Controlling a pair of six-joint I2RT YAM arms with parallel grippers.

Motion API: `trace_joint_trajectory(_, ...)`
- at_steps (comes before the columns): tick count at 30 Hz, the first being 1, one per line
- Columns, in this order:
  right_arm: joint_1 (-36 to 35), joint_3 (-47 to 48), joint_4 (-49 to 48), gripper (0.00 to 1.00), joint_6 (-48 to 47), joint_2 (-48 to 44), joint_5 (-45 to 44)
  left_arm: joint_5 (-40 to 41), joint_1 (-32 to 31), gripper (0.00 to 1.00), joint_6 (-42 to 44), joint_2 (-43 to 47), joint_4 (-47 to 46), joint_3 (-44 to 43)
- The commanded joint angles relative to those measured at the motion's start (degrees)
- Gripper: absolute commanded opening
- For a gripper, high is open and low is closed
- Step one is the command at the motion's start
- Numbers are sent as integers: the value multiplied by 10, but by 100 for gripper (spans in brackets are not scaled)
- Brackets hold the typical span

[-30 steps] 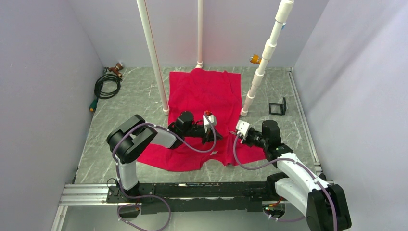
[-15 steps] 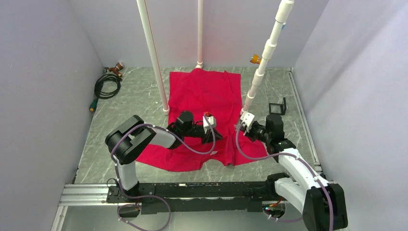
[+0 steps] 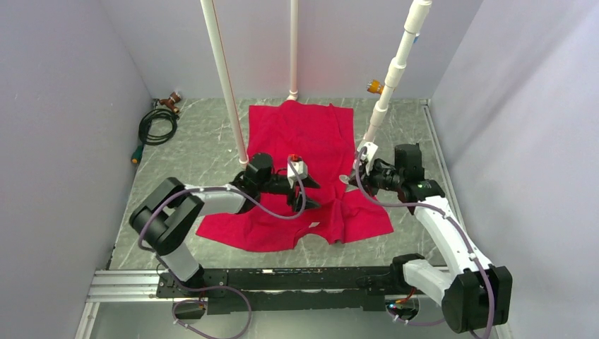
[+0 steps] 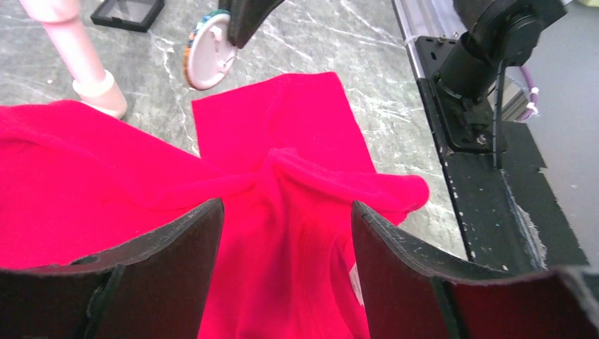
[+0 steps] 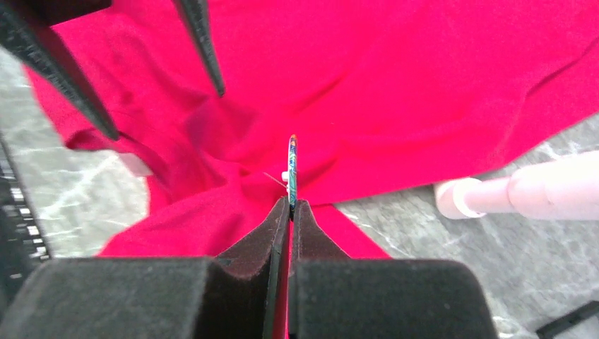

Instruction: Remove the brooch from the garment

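The red T-shirt (image 3: pixel 300 141) lies spread on the grey table, bunched at its near edge. My right gripper (image 3: pixel 352 177) is shut on the brooch (image 3: pixel 345 179) and holds it up beside the shirt's right edge. The right wrist view shows the brooch (image 5: pixel 292 166) edge-on between my shut fingertips (image 5: pixel 291 203) above red cloth (image 5: pixel 395 85). In the left wrist view the brooch (image 4: pixel 208 51) shows a pale back with a coloured rim. My left gripper (image 3: pixel 309 195) is open, its fingers (image 4: pixel 176 261) straddling a raised fold of shirt (image 4: pixel 282 183). The white label (image 4: pixel 355 286) is beside the right finger.
Three white pipe posts stand round the shirt: left (image 3: pixel 226 85), back (image 3: pixel 293 49), right (image 3: pixel 388 85), its base (image 4: pixel 99 95) near the brooch. A black cable coil (image 3: pixel 157 126) lies far left. A small black frame (image 4: pixel 127 10) and the black base rail (image 4: pixel 466 106) also show.
My right gripper has lifted and drawn back to the right with the brooch, off the shirt. My left arm has shifted left, and the shirt's near part has bunched toward it.
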State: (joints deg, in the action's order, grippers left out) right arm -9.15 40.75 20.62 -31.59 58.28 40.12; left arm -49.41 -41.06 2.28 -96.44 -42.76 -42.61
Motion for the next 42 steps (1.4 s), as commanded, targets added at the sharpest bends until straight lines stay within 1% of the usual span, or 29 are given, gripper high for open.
trace_joint_trajectory(1, 1, 74, 125, 0, 41, 15, 87, -70, 28, 72, -9, 73, 59, 11)
trace_joint_trajectory(5, 0, 145, 210, 0, 39, 73, 161, -114, 57, 69, -8, 124, 112, 13)
trace_joint_trajectory(6, -1, 151, 207, 0, 49, 76, 179, -121, 62, 68, -3, 136, 138, 7)
trace_joint_trajectory(8, -7, 145, 166, 0, 89, 67, 209, -132, 70, 67, 0, 155, 184, -1)
trace_joint_trajectory(10, -18, 127, 102, 0, 153, 55, 227, -134, 76, 66, -17, 167, 190, -3)
trace_joint_trajectory(15, -47, 62, -49, 0, 318, 46, 248, -131, 76, 63, -92, 167, 171, -7)
trace_joint_trajectory(18, -53, 27, -97, 0, 373, 42, 253, -137, 76, 60, -152, 156, 153, -8)
trace_joint_trajectory(21, -54, 14, -88, 0, 373, 37, 247, -141, 75, 56, -170, 157, 167, -15)
trace_joint_trajectory(24, -54, 5, -101, 0, 397, 40, 258, -136, 71, 54, -171, 157, 186, -22)
trace_joint_trajectory(26, -59, 3, -105, 0, 408, 45, 262, -136, 65, 54, -179, 151, 179, -22)
trace_joint_trajectory(31, -73, 3, -96, 0, 399, 53, 261, -128, 54, 53, -204, 130, 156, -25)
trace_joint_trajectory(35, -86, 6, -74, 0, 373, 57, 258, -136, 51, 51, -229, 109, 132, -30)
trace_joint_trajectory(42, -102, 10, -44, 0, 335, 72, 245, -148, 38, 41, -223, 103, 109, -20)
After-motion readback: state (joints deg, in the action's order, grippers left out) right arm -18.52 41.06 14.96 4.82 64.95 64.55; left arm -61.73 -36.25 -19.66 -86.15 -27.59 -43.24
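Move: The brooch is already off the garment, in the right hand's closed fingers, its middle about 1 cm ahead, 2 cm left of and 1 cm below that hand point. The open left fingers it is carried towards are roughly 12 cm to the right hand's left and 4 cm back. From the left hand, the brooch is some 10 cm right, 5 cm ahead and slightly higher. About 13 cm below the left hand lie the white tag, 5 cm back, and the garment's raised fold, 9 cm right and 3 cm back. Back and to its left, about 9 cm each way, the right hand carries the brooch towards the left fingers, rising 5 cm then sinking half of that, and twists some 45 degrees until its shut fingers point straight left. The left hand first rises and draws left about 5 cm, then eases back, rolling some 25 degrees about its fingers' line, and finally dips slightly rightwards towards the brooch while its fingers close partway. ##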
